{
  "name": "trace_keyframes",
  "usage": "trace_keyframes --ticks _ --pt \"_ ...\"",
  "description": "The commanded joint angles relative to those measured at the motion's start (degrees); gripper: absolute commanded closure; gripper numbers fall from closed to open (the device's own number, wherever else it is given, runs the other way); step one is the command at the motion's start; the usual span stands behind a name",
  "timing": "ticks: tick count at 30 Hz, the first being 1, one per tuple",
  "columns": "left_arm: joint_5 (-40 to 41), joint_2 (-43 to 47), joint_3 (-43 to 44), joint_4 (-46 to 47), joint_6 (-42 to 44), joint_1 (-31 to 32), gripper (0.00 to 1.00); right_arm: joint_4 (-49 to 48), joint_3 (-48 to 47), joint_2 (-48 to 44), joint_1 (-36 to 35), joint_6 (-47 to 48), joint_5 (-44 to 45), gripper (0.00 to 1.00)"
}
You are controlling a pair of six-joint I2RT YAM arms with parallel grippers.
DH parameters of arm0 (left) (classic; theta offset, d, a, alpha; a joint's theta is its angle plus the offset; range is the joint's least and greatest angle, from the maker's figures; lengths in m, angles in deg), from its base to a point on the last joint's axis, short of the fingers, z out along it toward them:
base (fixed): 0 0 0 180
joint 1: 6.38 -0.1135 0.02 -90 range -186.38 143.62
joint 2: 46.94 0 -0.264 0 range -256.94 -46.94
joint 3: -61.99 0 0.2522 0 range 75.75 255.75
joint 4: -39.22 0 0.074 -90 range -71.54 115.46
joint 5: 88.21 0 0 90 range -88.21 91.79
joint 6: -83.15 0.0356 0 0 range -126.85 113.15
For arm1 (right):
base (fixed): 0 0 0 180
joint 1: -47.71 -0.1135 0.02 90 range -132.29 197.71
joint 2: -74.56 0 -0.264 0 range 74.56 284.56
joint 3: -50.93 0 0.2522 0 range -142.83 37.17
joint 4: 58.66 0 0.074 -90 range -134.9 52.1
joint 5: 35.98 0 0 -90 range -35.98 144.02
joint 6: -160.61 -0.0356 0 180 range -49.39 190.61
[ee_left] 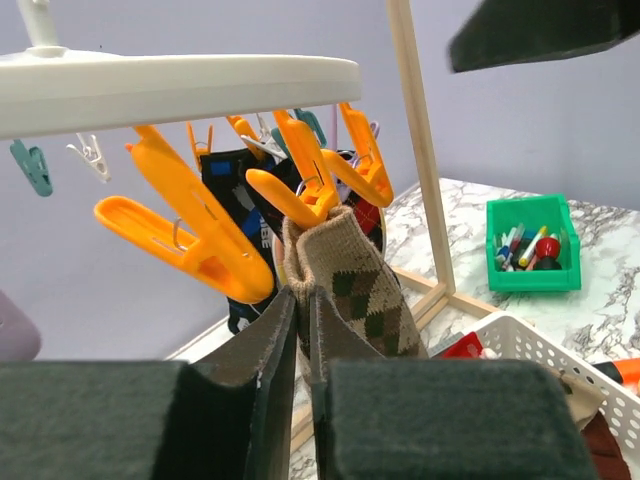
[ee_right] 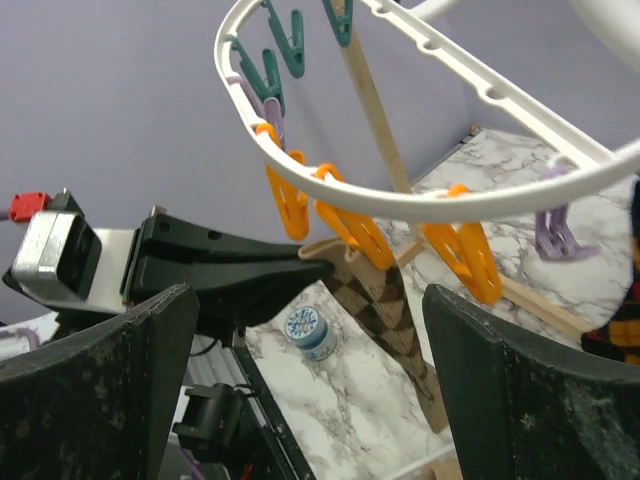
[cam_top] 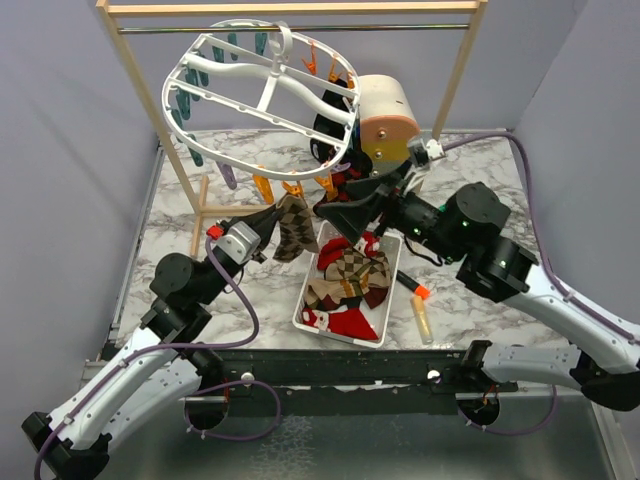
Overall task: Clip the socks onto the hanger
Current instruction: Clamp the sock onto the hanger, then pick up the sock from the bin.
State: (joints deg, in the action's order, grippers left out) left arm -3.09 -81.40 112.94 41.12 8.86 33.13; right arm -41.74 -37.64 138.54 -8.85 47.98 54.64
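Observation:
The white oval hanger (cam_top: 262,85) hangs tilted from the rack's rod. A tan argyle sock (cam_top: 293,228) dangles under its near rim. An orange clip (ee_left: 300,180) bites the sock's (ee_left: 365,290) cuff. My left gripper (ee_left: 303,300) is shut on that cuff just below the clip. My right gripper (ee_right: 308,300) stands wide open beside the sock (ee_right: 385,300), with nothing between its fingers. A black sock (cam_top: 328,135) hangs from the hanger's right side. More red, black and argyle socks (cam_top: 350,280) lie in the white basket (cam_top: 305,310).
The wooden rack (cam_top: 140,80) frames the hanger, and one post (ee_left: 420,150) stands right of the sock. A green bin (ee_left: 533,245) of pens sits on the marble table. A small blue-lidded jar (ee_right: 307,332) stands below my left gripper. An orange-capped marker (cam_top: 420,290) lies right of the basket.

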Motion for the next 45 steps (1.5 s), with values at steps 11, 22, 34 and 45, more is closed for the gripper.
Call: trace_keyframes --ticks 11,22,34,45 --pt "8.35 3.35 -2.91 -0.63 -3.88 0.21 0.58 2.64 24.12 -16.52 0.14 4.17 15.61 0.0" --pt "12.53 9.1 -5.82 -6.08 -9.88 0.22 0.19 1.85 29.56 -13.86 0.13 2.35 18.05 0.0" --pt "23.34 11.46 -6.09 -17.22 -23.08 0.22 0.01 -4.43 31.99 -8.24 0.13 0.5 18.47 0.0" --pt "27.39 7.0 -4.32 -22.59 -34.43 0.17 0.01 4.68 32.67 -4.73 8.28 -10.58 13.07 0.0"
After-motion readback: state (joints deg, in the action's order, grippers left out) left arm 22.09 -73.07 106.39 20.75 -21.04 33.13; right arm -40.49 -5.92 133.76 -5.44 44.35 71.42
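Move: The left gripper is pinching the cuff of the clipped checkered sock; the middle of that sock is about 7 cm below, 2 cm ahead and 3 cm right of the hand, and its orange clip 2 cm ahead, 2 cm right and 4 cm up. The next checkered sock, in the basket, is roughly 36 cm below the open right hand, 7 cm ahead, 2 cm right. From that hand, the clipped sock is 10 cm left, 2 cm ahead, 14 cm down; the dark hung socks are 14 cm ahead, 3 cm right, 15 cm down. Open the left gripper wide to let go of the clipped sock's cuff, then back away to the left and down, mostly down at the end, about 11 cm in all, tipping the fingers downward. Meanwhile swing the open right gripper right, clear of the clips, and bring it some 24 cm down towards the basket, easing forward at the end, turning clockwise as its fingers dip. ##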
